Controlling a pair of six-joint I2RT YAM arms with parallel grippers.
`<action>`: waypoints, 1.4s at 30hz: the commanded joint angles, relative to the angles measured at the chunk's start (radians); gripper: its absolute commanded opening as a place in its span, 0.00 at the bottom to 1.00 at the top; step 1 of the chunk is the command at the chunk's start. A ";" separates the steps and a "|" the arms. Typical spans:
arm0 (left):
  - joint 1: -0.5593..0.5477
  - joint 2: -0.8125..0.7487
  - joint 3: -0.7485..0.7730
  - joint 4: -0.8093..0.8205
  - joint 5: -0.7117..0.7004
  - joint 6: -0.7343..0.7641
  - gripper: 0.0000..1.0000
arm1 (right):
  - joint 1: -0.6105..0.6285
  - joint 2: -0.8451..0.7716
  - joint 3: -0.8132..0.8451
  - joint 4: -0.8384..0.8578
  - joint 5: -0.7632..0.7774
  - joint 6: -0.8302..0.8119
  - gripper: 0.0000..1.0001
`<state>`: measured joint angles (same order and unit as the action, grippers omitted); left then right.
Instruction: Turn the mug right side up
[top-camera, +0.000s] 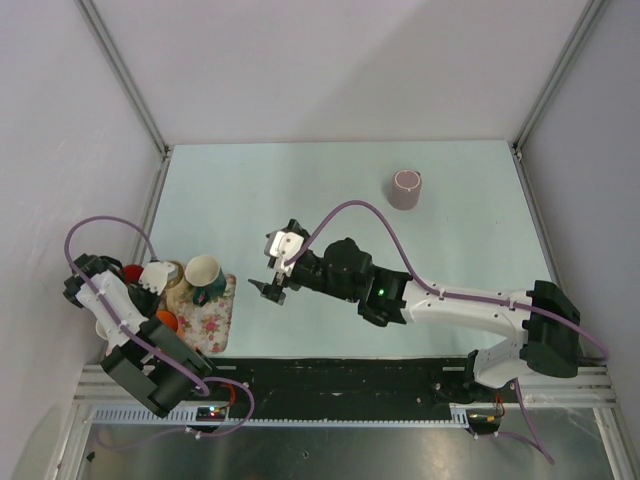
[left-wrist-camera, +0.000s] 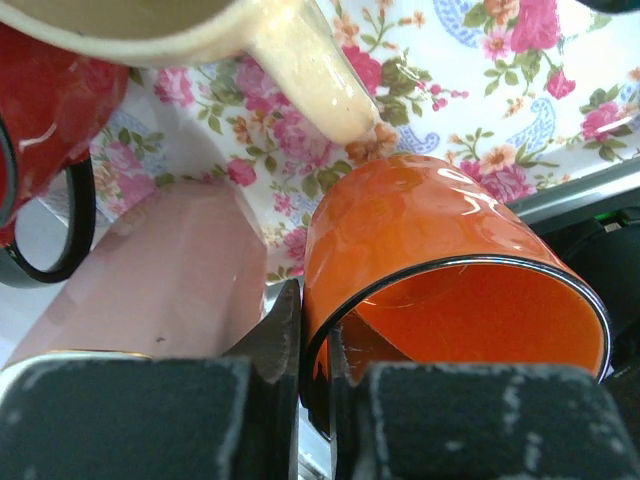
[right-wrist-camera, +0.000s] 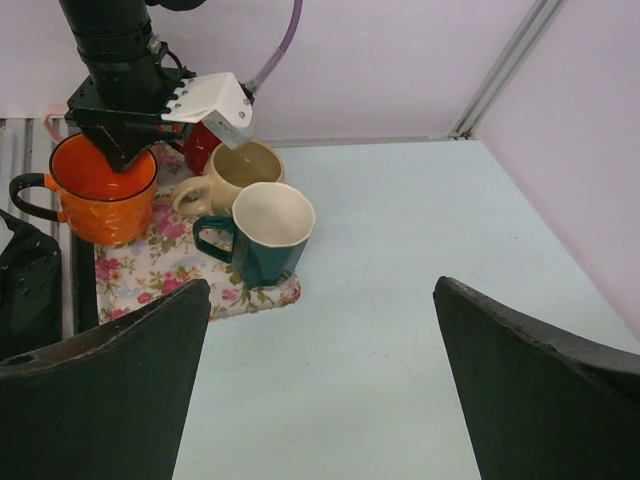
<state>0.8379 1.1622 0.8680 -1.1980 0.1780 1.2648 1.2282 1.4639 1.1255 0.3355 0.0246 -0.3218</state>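
Note:
A mauve mug (top-camera: 406, 190) stands alone at the back right of the table, base up; it shows in no wrist view. My right gripper (top-camera: 268, 290) is open and empty over the table's middle, far from that mug, facing left; its jaws (right-wrist-camera: 320, 380) stand wide apart above bare table. My left gripper (left-wrist-camera: 313, 340) is shut on the rim of an orange mug (left-wrist-camera: 430, 240), one finger inside and one outside. That orange mug (right-wrist-camera: 100, 195) sits upright at the near left corner of the floral mat (right-wrist-camera: 160, 265).
On the floral mat (top-camera: 215, 315) stand a dark green mug (right-wrist-camera: 265, 235), a cream mug (right-wrist-camera: 235, 170) and a red mug (right-wrist-camera: 200, 145), all mouth up. A pale pink object (left-wrist-camera: 170, 270) lies beside the left finger. Walls and metal rails bound the table.

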 joint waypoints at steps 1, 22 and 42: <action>-0.005 -0.017 0.005 0.036 0.081 0.041 0.00 | -0.007 -0.001 0.007 0.057 -0.001 -0.020 0.99; -0.005 -0.006 -0.078 0.197 0.089 0.081 0.03 | -0.017 -0.008 0.011 0.051 -0.013 -0.020 0.99; -0.005 -0.026 -0.085 0.288 0.059 0.040 0.39 | -0.024 -0.016 0.011 0.049 -0.012 -0.024 0.99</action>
<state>0.8333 1.1641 0.7662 -0.9321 0.2401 1.3121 1.2083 1.4639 1.1255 0.3359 0.0174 -0.3351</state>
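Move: The left hand pinches the orange mug by the left side of its rim, the mug's middle about 4 cm to the right, 1 cm back and 4 cm down. It goes to a clear patch of the flowered cloth, some 3 cm ahead, 2 cm right and 10 cm below the hand. From the hand, the beige mug stands about 8 cm ahead and 5 cm right, the red mug 10 cm ahead and 4 cm left, and the pink mug straight left, 9 cm. From the right hand that patch lies roughly 28 cm left, 13 cm back and 26 cm down. Forward, then on forward and left while sinking, the left hand carries the orange mug about 4 cm forward, 2 cm left and 2 cm down, towards the beige mug and the clear cloth behind it. Its fingertips swing forward some 10 degrees. Still down there, the fingers part about a third of the way, loosening their pinch with one finger inside the mug and one outside. ##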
